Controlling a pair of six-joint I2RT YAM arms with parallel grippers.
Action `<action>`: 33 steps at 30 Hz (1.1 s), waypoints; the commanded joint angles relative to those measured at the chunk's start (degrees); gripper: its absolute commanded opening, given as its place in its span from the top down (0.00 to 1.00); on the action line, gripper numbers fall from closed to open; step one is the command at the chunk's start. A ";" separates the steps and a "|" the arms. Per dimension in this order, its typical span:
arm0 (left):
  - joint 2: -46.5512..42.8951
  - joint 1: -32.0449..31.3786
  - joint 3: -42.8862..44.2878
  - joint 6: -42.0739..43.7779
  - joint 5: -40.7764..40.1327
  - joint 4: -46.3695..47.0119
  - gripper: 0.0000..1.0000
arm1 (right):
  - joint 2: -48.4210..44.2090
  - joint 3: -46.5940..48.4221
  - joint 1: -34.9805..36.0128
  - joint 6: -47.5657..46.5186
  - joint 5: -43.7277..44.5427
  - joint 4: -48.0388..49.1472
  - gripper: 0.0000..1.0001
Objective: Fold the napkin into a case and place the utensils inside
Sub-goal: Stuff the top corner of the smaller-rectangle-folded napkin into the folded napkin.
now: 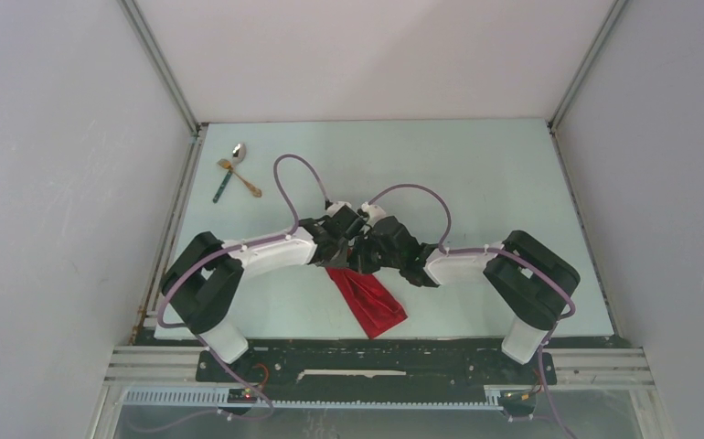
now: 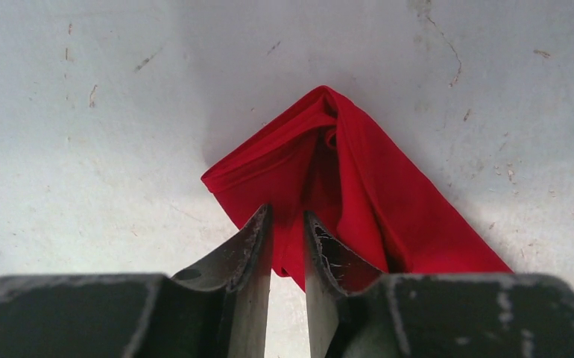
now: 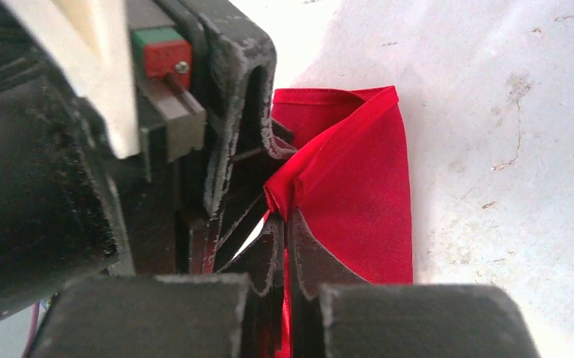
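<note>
The red napkin (image 1: pixel 367 300) lies folded into a narrow strip, running diagonally from under both grippers toward the near edge. My right gripper (image 3: pixel 284 216) is shut on a raised fold at the napkin's (image 3: pixel 358 186) upper end. My left gripper (image 2: pixel 288 212) faces it closely, its jaws a narrow gap apart over the napkin's (image 2: pixel 373 186) edge, with cloth and bare table showing between them. In the top view the two grippers (image 1: pixel 357 249) meet above the cloth's far end. The utensils lie at the far left: a teal-handled silver spoon (image 1: pixel 238 152) and a gold fork (image 1: pixel 239 177).
The pale table (image 1: pixel 476 183) is walled by white panels on three sides. Purple cables (image 1: pixel 284 174) loop above both arms. The left arm's finger and wrist body (image 3: pixel 224 112) crowd the left half of the right wrist view.
</note>
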 commanded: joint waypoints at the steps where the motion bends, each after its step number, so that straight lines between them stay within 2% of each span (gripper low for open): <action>1: 1.01 -0.79 2.86 0.74 -4.89 -1.16 0.72 | -2.40 -0.38 -0.26 0.92 -0.32 2.36 1.00; 5: 1.78 -0.99 3.58 0.81 -5.81 -1.51 0.73 | -2.25 -0.38 -0.22 0.98 -0.35 2.53 1.00; 11: 2.48 -1.02 4.11 0.66 -6.76 -1.95 0.82 | -2.11 -0.38 -0.04 1.12 -0.30 2.70 1.00; 17: 0.53 -1.04 3.64 1.30 -6.28 -1.67 0.99 | -1.70 -0.38 0.13 1.50 -0.85 3.53 1.00; 27: -4.80 3.12 -3.72 1.94 3.60 5.22 1.00 | 6.08 -0.83 0.04 5.42 -5.97 15.63 1.00; 33: -9.63 5.43 -9.61 2.30 7.06 10.96 1.00 | 12.59 -0.86 -0.20 7.78 -8.15 18.55 1.00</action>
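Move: The left fingers stand a little open right at the pocket mouth of the folded napkin, whose middle is about 1 cm ahead and 1 cm below them; the napkin's far corner is roughly 4 cm ahead and 1 cm right, its left corner some 3 cm left and 1 cm ahead. The shut right fingers already hold the top flap, with that mouth about 2 cm left, 1 cm ahead and 3 cm below. Easing ahead barely 1 cm, the left hand closes its fingers fully on the cloth at the pocket mouth, then shifts left about 2 cm, sinking slightly. Leftward too goes the right hand, about 2.5 cm, still pinching the flap: it first lifts just under 1 cm, then dips some 3.5 cm towards the pocket, its wrist tilting a little. ##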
